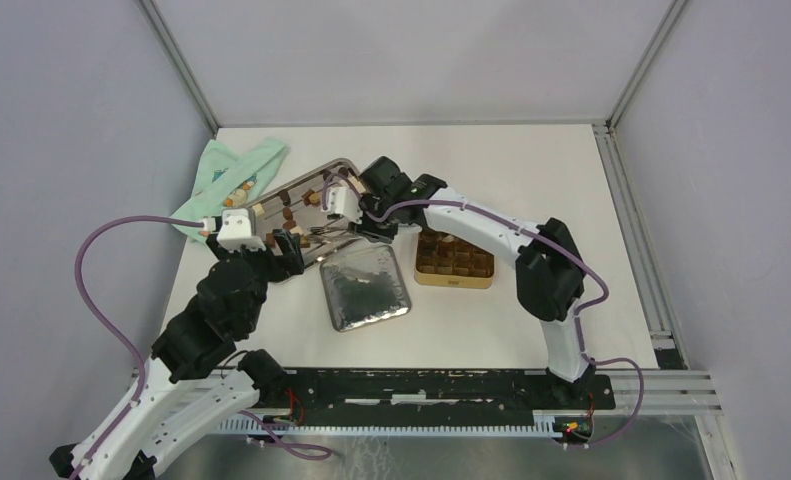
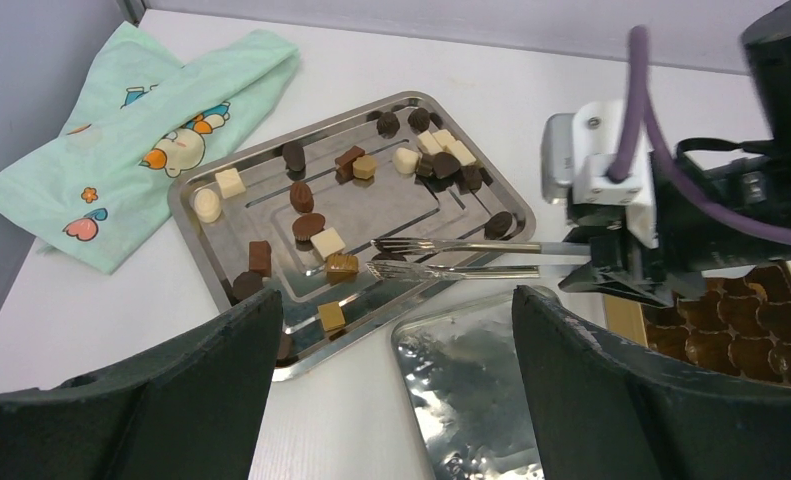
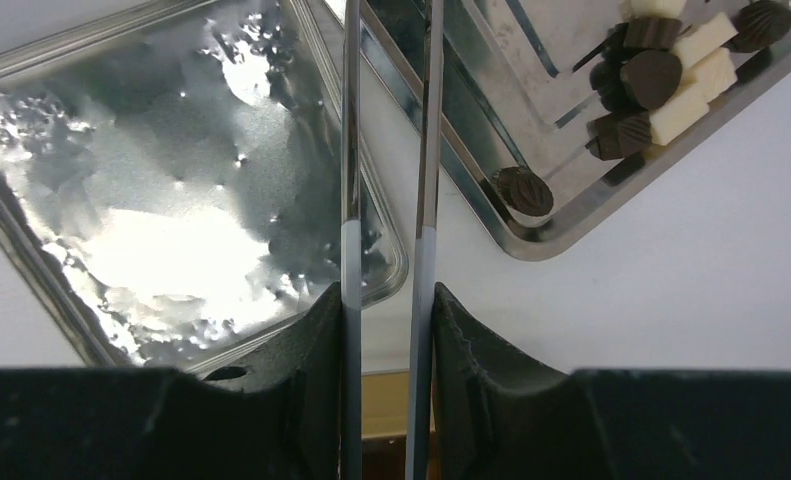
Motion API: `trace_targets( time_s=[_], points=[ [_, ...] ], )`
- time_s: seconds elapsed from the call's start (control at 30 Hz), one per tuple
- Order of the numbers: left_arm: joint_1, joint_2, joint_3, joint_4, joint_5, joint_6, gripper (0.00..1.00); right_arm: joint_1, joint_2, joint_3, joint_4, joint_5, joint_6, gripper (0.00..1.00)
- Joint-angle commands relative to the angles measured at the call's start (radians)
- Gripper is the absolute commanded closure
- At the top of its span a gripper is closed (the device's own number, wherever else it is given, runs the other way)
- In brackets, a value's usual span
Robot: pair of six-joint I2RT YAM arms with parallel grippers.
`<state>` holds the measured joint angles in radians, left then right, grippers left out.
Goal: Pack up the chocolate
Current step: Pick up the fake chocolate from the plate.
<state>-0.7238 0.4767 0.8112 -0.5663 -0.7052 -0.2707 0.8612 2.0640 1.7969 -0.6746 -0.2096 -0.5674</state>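
The chocolate (image 2: 309,226), small dark, light brown and cream pieces, lies scattered on a steel tray (image 2: 203,236); a cluster (image 3: 651,75) sits in one tray corner. My right gripper (image 3: 386,295) is shut on metal tongs (image 3: 351,150), whose forked tips (image 2: 376,256) reach over the tray right beside a caramel piece (image 2: 341,265). My left gripper (image 2: 396,300) hangs open and holds nothing, above the table at the tray's near edge. In the top view the right gripper (image 1: 369,226) is over the tray's right end and the left gripper (image 1: 291,250) at its near side.
The gold tin (image 1: 455,258) with a brown compartment insert stands right of the tray. Its lid (image 1: 366,285) lies shiny side up in front of the tray, between the arms. A mint cartoon-print cloth bag (image 1: 233,180) lies at the back left.
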Motion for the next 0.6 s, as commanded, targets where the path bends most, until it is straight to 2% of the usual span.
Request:
trace_targets(
  time_s=[0.0, 0.17, 0.33, 0.57],
  points=[
    [0.007, -0.009, -0.003, 0.042, -0.008, 0.041, 0.11, -0.007, -0.153, -0.045, 0.059, -0.044, 0.017, 0.99],
    [0.008, -0.01, -0.003, 0.042, -0.009, 0.039, 0.11, -0.027, -0.281, -0.164, 0.085, -0.086, -0.006, 1.0],
    [0.014, -0.009, -0.003, 0.042, -0.01, 0.04, 0.11, -0.086, -0.485, -0.388, 0.132, -0.212, -0.07, 1.0],
    [0.025, -0.005, -0.004, 0.042, -0.012, 0.039, 0.1, -0.331, -0.82, -0.723, 0.208, -0.397, -0.094, 1.0]
  ],
)
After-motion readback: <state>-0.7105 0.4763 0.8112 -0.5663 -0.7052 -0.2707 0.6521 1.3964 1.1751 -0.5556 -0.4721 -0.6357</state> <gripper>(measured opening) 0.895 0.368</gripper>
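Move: The right hand already pinches the tongs on a dark chocolate some 13 cm to its left, 3 cm ahead and 8 cm lower. The box it is bound for has its middle about 15 cm to this hand's right, level with it fore and aft and roughly 9 cm below. The empty silver tray lies 3 cm left and 6 cm back of the hand, and the corner chocolate stands 9 cm ahead, 1 cm left. From the left hand the box is about 35 cm right, 10 cm ahead and far below. Keeping its grip on the tongs, and so on the dark chocolate in their tips, the right hand first goes mostly up about 5 cm, clear of the plate of chocolates, then swings quickly to the right while still rising gently, some 13 cm right, 6 cm back and 7 cm up in all. The wrist rolls about 15 degrees with its left side rising, which lifts the tongs' tips, and the hand comes over the box with the tips and chocolate still trailing on the left, heading for the box. ##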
